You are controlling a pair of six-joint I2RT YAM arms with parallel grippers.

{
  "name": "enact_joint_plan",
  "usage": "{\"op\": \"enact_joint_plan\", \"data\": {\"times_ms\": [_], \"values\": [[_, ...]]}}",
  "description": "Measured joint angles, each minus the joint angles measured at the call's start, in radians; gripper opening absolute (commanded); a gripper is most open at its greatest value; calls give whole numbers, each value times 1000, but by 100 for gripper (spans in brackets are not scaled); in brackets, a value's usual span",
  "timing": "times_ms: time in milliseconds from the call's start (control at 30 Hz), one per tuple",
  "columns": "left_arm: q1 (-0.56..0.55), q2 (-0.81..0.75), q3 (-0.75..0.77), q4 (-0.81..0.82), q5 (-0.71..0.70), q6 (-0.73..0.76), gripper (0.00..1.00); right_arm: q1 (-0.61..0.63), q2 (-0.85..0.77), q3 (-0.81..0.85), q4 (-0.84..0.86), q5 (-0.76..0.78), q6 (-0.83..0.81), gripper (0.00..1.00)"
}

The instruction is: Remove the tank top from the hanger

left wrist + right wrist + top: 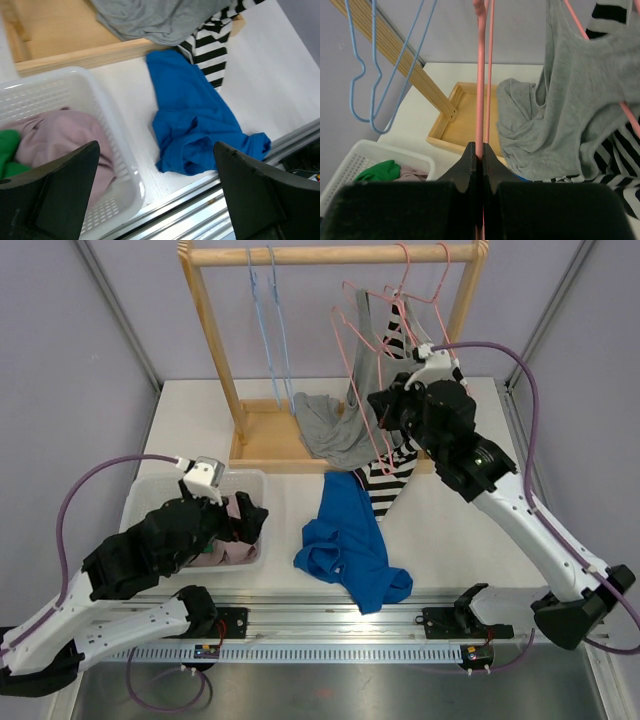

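The grey tank top hangs by its strap from a pink hanger on the wooden rack, and its lower part is bunched on the rack's base. It also shows in the right wrist view and the left wrist view. My right gripper is shut on a pink hanger wire, just in front of the top; its jaws pinch the wire. I cannot tell whether this wire belongs to the hanger that carries the top. My left gripper is open and empty over the basket's right edge.
A black-and-white striped garment hangs beside the tank top. A blue shirt lies crumpled on the table. A white basket at the left holds pink and green clothes. Blue hangers hang on the rack's rail.
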Motion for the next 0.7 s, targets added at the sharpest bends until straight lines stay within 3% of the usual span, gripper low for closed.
{"op": "enact_joint_plan", "data": {"times_ms": [233, 600, 700], "values": [[0, -114, -71, -69, -144, 7, 99, 107, 305, 478, -156, 148, -98, 0], [2, -62, -84, -96, -183, 8, 99, 118, 843, 1218, -354, 216, -227, 0], [7, -56, -84, -96, -183, 11, 99, 126, 941, 1328, -385, 235, -259, 0]]}}
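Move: The empty spot on the wooden rail where the pink hanger is headed lies about 17 cm ahead of the right hand, 12 cm to its left and roughly 14 cm above. The two blue hangers hang about 17 cm ahead and 19 cm left; the grey tank top is some 14 cm straight ahead, about 15 cm lower. From the left hand, the blue tank top lies 24 cm right and 4 cm ahead, the white tub 16 cm left and 10 cm ahead, both well below. Still pinching the emptied pink hanger, the right hand swings about 13 cm forward and 12 cm left towards the rail beside the blue hangers, rising some 8 cm on the way and then dipping about 2 cm while it rolls its left side down some 15 degrees. The left hand, empty and wide open, drifts about 5 cm left towards the tub and away from the blue tank top, then sinks 3 to 4 cm. ##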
